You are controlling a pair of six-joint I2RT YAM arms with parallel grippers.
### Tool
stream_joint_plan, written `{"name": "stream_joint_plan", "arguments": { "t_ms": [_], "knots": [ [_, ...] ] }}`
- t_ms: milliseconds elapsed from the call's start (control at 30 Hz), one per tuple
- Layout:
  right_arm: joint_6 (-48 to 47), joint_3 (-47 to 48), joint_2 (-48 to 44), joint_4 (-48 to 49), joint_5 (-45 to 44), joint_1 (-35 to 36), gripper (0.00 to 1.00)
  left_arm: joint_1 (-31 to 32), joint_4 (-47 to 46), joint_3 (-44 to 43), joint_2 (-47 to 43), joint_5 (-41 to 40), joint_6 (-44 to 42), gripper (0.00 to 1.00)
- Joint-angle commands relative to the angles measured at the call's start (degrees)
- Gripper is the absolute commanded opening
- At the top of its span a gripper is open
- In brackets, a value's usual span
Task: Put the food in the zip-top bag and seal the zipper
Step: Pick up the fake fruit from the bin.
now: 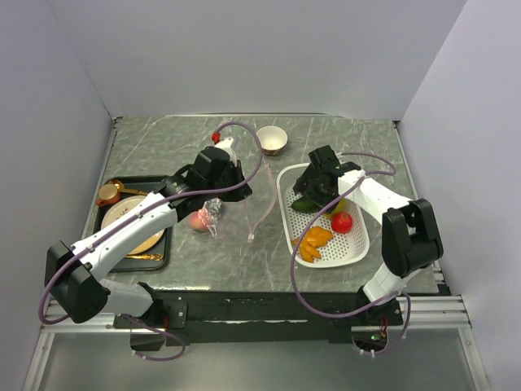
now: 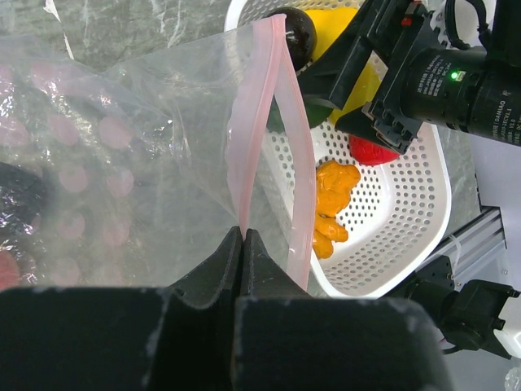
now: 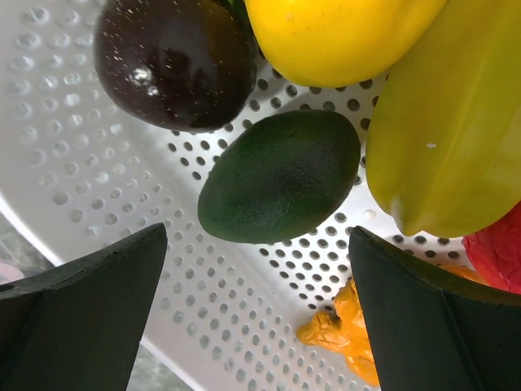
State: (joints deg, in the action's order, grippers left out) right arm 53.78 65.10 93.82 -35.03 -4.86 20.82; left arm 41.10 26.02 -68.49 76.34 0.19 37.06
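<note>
The clear zip-top bag [image 1: 238, 204] is held up off the table with its mouth open toward the basket. My left gripper [image 2: 242, 232] is shut on one lip of the pale pink zipper [image 2: 252, 122]; the other lip [image 2: 297, 204] hangs free. A pinkish food piece [image 1: 198, 221] shows through the bag's low end. My right gripper [image 3: 259, 269] hangs open inside the white basket [image 1: 362, 244], just short of a dark green piece [image 3: 281, 175]. Around it lie a dark brown piece [image 3: 175, 61], yellow pieces [image 3: 342, 28], a red one [image 1: 342, 221] and orange ones [image 1: 313, 243].
A black tray [image 1: 163, 252] with gold-coloured dishes sits at the left, under my left arm. A small cup [image 1: 272, 140] stands at the back centre. The right arm's wrist [image 2: 456, 81] is close to the bag's mouth.
</note>
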Motion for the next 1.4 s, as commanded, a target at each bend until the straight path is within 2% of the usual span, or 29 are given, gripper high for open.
{"name": "stream_joint_plan", "arguments": {
  "t_ms": [0, 600, 700, 867, 1033, 1133, 1233, 1367],
  "knots": [
    [1.59, -1.46, -2.5, 3.03, -2.17, -0.52, 1.0, 0.03, -0.62, -1.21, -1.36, -1.59, -1.2, 0.01],
    [1.24, -2.7, -0.13, 4.26, -6.39, -1.39, 0.98, 0.03, -0.44, -1.56, -0.66, -1.94, -1.46, 0.01],
    [0.54, -2.52, 0.4, 4.53, -6.13, -1.83, 0.93, 0.03, -0.18, -1.47, -0.93, -3.0, -1.37, 0.01],
    [-0.96, -3.22, 1.19, 6.45, -3.67, -2.01, 0.77, 0.03, 0.26, -1.56, -0.93, -3.44, -1.81, 0.01],
    [-1.74, -5.42, -0.04, 8.83, -1.64, -2.01, 0.79, 0.03, 1.05, -2.0, -0.75, -4.4, -1.9, 0.01],
    [-2.18, -6.04, -0.39, 9.97, -0.85, -2.01, 0.76, 0.03, 0.96, -2.0, -0.75, -4.14, -1.99, 0.01],
    [-2.62, -6.3, -0.13, 10.15, -0.59, -2.01, 0.73, 0.03, 0.87, -1.65, -1.01, -4.05, -1.55, 0.01],
    [-3.15, -7.0, -0.83, 10.85, 0.12, -1.92, 0.63, 0.03, 0.44, -0.86, -1.45, -3.7, -1.11, 0.01]
  ]
}}
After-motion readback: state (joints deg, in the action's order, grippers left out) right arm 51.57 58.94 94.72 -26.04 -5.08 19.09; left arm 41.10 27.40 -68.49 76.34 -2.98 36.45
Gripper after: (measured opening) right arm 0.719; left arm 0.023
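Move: The dark green avocado lies just under the open right gripper, about 3 cm below and only some 1 cm ahead and 1 cm to the right. At about the avocado's height, the eggplant is roughly 7 cm straight ahead of the hand, the lemon about 6 cm ahead and 7 cm right, and the star fruit 1 cm ahead and 8 cm right. From the left hand, the avocado is some 18 cm right, 5 cm ahead and 17 cm down. Lower the right gripper about 3 cm over the avocado in the bin, first easing about 2 cm to the right while sinking slightly with the fingers wide, then dropping the rest and coming back a little left. Close the fingers partway during that last descent until both tips pinch the avocado's sides. ##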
